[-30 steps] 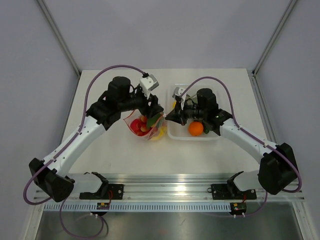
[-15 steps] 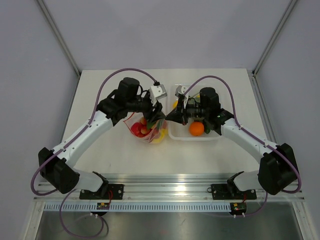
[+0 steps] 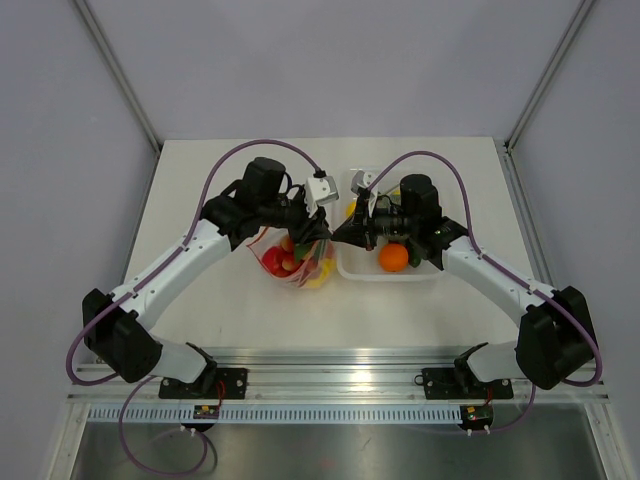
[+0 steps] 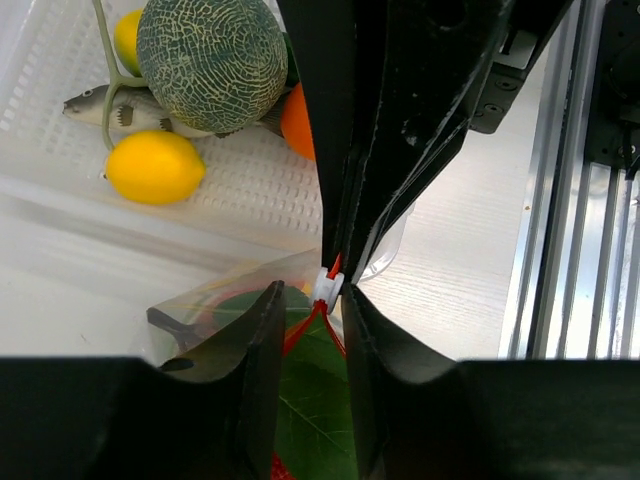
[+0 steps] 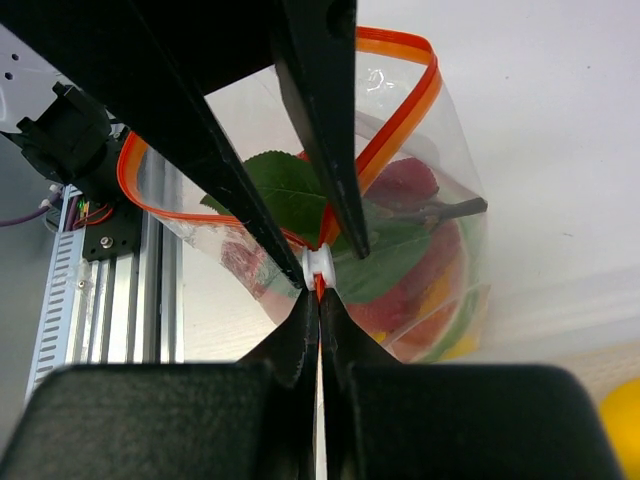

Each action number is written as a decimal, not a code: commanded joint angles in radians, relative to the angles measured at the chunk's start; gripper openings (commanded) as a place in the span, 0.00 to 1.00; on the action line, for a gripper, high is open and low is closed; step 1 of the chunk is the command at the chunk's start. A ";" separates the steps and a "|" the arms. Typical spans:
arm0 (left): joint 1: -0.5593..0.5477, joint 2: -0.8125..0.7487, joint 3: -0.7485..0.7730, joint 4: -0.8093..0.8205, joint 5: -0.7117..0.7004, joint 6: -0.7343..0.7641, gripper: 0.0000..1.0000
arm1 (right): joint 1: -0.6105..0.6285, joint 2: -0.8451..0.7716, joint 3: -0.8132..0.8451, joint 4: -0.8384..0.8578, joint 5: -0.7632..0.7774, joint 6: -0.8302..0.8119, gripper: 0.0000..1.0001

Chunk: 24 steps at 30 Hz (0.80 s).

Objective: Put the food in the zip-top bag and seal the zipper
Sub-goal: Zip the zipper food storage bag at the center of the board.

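The zip-top bag (image 3: pixel 298 262) lies left of the tray, holding red, yellow and green food (image 5: pixel 400 270) under a green leaf (image 4: pixel 310 390). Its mouth gapes, the orange zipper (image 5: pixel 432 70) looping apart. My right gripper (image 5: pixel 320 292) is shut on the zipper's end, just behind the white slider (image 5: pixel 319 265). My left gripper (image 4: pixel 310 298) faces it from the other side. Its jaws stand narrowly open on both sides of the zipper strip, and the slider (image 4: pixel 328 288) sits at their tips. In the top view both grippers (image 3: pixel 322 236) (image 3: pixel 338 236) meet at the bag's right corner.
The white tray (image 3: pixel 352 270) beside the bag holds an orange (image 3: pixel 392 258), a netted melon (image 4: pixel 212 60), a lemon (image 4: pixel 155 167) and a toy fish (image 4: pixel 100 105). An aluminium rail (image 3: pixel 340 365) runs along the near table edge.
My left arm has moved down a little, lowering its gripper at the bag's corner, and its jaws have narrowed around the zipper. The right gripper has kept its hold without moving.
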 commanded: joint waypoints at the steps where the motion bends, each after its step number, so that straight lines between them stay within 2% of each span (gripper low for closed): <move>1: -0.005 0.004 0.019 -0.007 0.050 0.031 0.27 | -0.006 -0.016 0.033 0.064 -0.039 -0.007 0.00; 8: -0.005 -0.008 0.009 -0.010 0.090 0.014 0.23 | -0.006 -0.002 0.048 0.039 -0.032 -0.024 0.00; 11: -0.005 -0.012 0.004 -0.001 0.093 -0.002 0.30 | -0.006 0.001 0.054 0.038 -0.042 -0.022 0.00; 14: -0.005 -0.009 0.000 0.008 0.104 -0.014 0.32 | -0.006 0.004 0.059 0.041 -0.048 -0.016 0.00; 17: -0.005 -0.002 0.001 0.001 0.110 -0.017 0.25 | -0.006 0.004 0.059 0.049 -0.048 -0.013 0.00; 19: -0.005 0.002 0.004 -0.007 0.113 -0.011 0.15 | -0.004 0.001 0.057 0.050 -0.046 -0.010 0.00; 20: -0.005 0.004 0.009 -0.019 0.113 -0.011 0.06 | -0.007 0.000 0.057 0.053 -0.045 -0.010 0.00; 21: -0.005 0.004 0.010 -0.024 0.112 -0.008 0.01 | -0.006 -0.002 0.056 0.055 -0.040 -0.006 0.00; 24: -0.005 -0.007 0.004 -0.041 0.107 0.000 0.00 | -0.009 -0.011 0.036 0.105 -0.002 0.036 0.00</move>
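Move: The white zipper slider is almost between the left gripper's open fingertips, about 1 cm back and 1 cm to the right of its hand point, level in height. From the right gripper, shut on the zipper end, the slider is some 2 cm to the left. From the left hand, the orange lies roughly 17 cm right and 6 cm ahead, the lemon about 7 cm right and 19 cm ahead, both some 18 cm below. Ease the left gripper straight back about 1 cm, keeping its height, so the slider comes between its partly open fingers. Then shut the fingers nearly fully, pinching the slider at their tips. Hold the right gripper still, its closed fingers keeping their grip on the zipper end just beyond the slider. ##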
